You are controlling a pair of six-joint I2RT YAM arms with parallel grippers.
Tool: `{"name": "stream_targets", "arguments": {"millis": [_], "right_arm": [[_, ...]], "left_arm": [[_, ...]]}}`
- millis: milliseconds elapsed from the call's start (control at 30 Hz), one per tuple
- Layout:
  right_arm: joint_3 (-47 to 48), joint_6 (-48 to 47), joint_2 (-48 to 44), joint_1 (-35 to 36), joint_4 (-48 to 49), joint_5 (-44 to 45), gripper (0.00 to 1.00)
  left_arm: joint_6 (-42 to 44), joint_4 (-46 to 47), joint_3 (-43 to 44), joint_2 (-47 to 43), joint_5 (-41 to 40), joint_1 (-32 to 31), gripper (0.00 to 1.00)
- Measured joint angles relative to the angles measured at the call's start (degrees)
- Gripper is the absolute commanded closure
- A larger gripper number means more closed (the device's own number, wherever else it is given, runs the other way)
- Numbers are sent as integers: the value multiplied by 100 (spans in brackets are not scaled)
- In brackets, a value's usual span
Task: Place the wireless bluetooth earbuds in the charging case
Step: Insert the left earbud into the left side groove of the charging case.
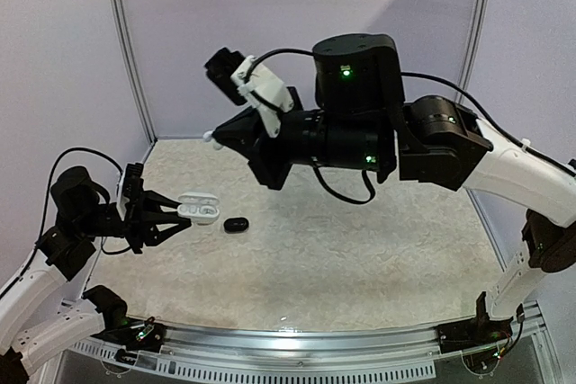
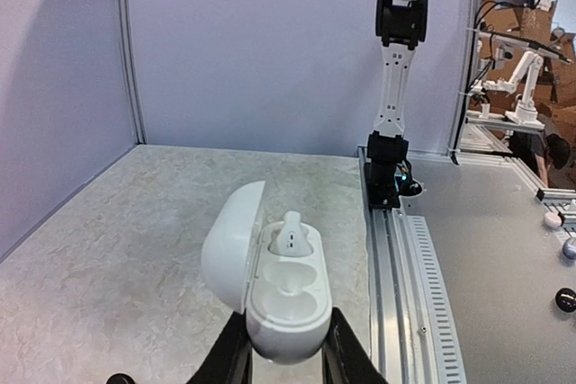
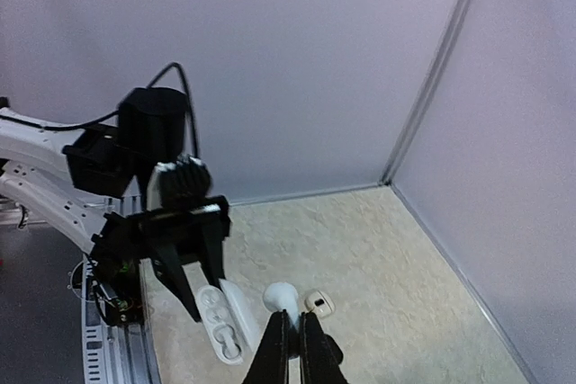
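My left gripper (image 1: 183, 215) is shut on the lower end of a white charging case (image 2: 288, 290), holding it well above the table with its lid (image 2: 229, 249) swung open to the left. One white earbud (image 2: 292, 233) sits in the far slot, and the near slot is empty. My right gripper (image 3: 290, 321) hangs high over the back left of the table, shut on another white earbud (image 3: 281, 297) whose bulb sticks out past the fingertips. In the top view that earbud (image 1: 209, 138) is up and behind the case (image 1: 200, 209).
A small dark pebble-like piece (image 1: 236, 225) lies on the table just right of the case; I cannot tell what it is. The metal rail (image 2: 405, 267) runs along the table's near edge. Walls close the left and back sides.
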Motion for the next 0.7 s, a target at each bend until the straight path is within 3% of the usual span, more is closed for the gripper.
{"name": "stream_targets", "arguments": {"millis": [300,700], "right_arm": [[1012,-1137,1314,295,-697,-398,100],[1117,-1373,1567,302,-1300,-595,100]], "left_arm": [[542,-577,155,28,26,-313,100],[741,-688,181,107,-107,-511,100]]}}
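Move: My right hand holds the left earbud high up. The open charging case it is going to lies about 9 cm to its left, 3 cm back and 12 cm below, with the other earbud already in the case end farther from my left fingers. On the table some 42 cm below my right hand, the black case is about 18 cm ahead and 8 cm left, the closed white case 21 cm ahead and 17 cm left. My left hand grips the open case; the held earbud is roughly 12 cm to its right, 2 cm ahead and 13 cm above. I sweep the pinched earbud left and a little back with my right hand, then drop it steeply, about 11 cm down and 6 cm left in all, tipping the fingers some 20 degrees downward, and ease to a stop close over the open case's empty groove. My left hand keeps its grip on the case and draws it back and slightly down, about 2 cm. ##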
